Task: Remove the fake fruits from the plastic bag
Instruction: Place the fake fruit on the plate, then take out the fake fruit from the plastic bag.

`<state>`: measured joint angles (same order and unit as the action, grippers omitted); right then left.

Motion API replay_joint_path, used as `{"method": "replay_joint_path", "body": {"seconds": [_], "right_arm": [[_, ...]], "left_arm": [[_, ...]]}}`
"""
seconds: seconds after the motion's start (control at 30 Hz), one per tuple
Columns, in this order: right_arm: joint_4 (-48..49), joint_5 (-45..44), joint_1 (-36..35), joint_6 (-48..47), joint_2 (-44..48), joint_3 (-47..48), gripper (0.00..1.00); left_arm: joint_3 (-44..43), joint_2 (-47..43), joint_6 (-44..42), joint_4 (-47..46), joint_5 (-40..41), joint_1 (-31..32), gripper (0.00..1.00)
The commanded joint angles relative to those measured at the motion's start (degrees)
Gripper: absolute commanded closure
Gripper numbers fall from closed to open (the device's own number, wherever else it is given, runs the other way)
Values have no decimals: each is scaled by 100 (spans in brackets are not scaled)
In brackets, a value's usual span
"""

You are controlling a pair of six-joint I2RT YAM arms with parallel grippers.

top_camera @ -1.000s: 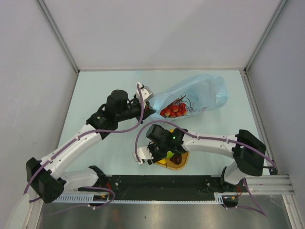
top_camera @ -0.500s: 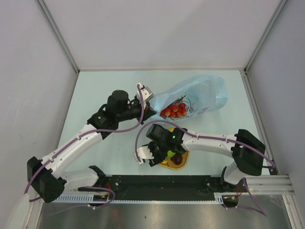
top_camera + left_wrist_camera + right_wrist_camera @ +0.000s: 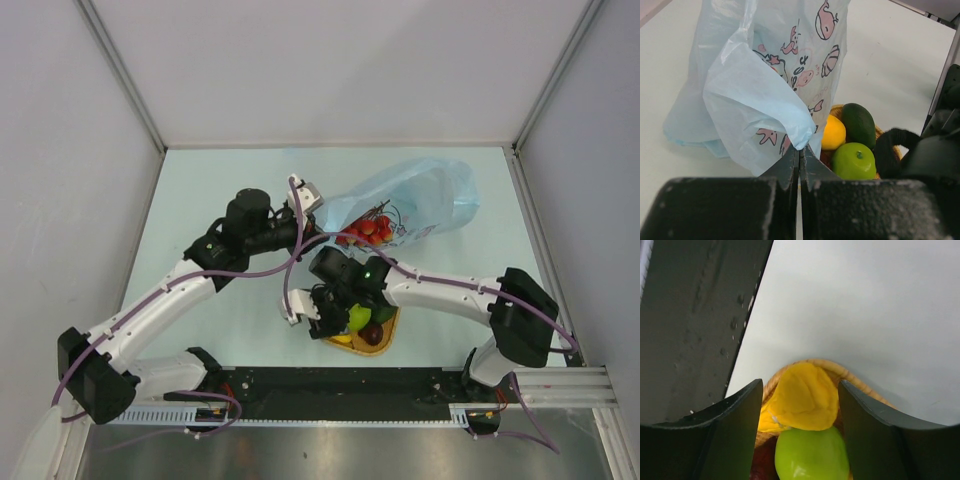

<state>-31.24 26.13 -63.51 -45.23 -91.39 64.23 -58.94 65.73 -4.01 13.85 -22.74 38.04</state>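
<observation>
The pale blue plastic bag lies at the back right, its mouth facing the arms. A bunch of red berries sits inside the mouth. My left gripper is shut on a fold of the bag's edge, pinched at the left gripper's tips. My right gripper hangs open over the woven tray. In the tray lie a green apple, a dented yellow fruit, a lemon, an avocado and a dark plum. The right gripper's fingers stand apart from the apple.
The tray's rim shows just beyond my right fingers. White walls close the table on the left, back and right. A black rail with the arm bases runs along the near edge.
My right gripper has opened wider and lifted slightly over the tray, leaving the dented yellow fruit lying there. The left gripper still pinches the bag's edge.
</observation>
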Motion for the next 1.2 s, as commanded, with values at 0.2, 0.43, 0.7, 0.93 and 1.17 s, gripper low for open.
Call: {"method": "replay_joint_path", "body": {"seconds": [0.2,0.43,0.7,0.93,1.17], "right_arm": [[-189,1227,1146,2158,1123,1311,35],[-198,1817,2587,2863,2151,1417,42],[-154,904,3634,2599,1600,1400,67],[529,-396,3784,2730,1141,576,75],[1005,-1110,4144,3441,1501,-762,74]], "left_arm": [[-522,10,-618,741,-283,-25,100],[-566,-193,-1241,1339,51,-16,100],[-566,-324,-2084,1779,112,-25,100],[-654,-316,-1999,1560,305,-25,100],[-970,-114,-1480,1235,192,-130,100]]}}
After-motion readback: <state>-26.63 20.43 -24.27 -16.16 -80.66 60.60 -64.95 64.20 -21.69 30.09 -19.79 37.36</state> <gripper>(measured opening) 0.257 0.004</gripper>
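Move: The right hand is only a few centimetres above the lumpy yellow fruit. The red fruit bunch in the bag lies about 25 cm ahead of it and 9 cm to its right, some 3 cm lower. On the plate, the green apple is roughly 3 cm ahead and 6 cm right, the lemon 10 cm ahead and 9 cm right. From the left hand, pinching the bag's lip, the bunch is about 10 cm ahead, 12 cm right and well below, some 18 cm. The right hand's already open fingers come free of the lumpy yellow fruit. The hand climbs some 24 cm while swinging forward and right over the plate, then drops about 18 cm towards the red bunch, turning roughly 60 degrees clockwise, fingers closing partway. The shut left fingers keep their pinch on the bag's lip, drawing it about 3.5 cm left with a roll. ##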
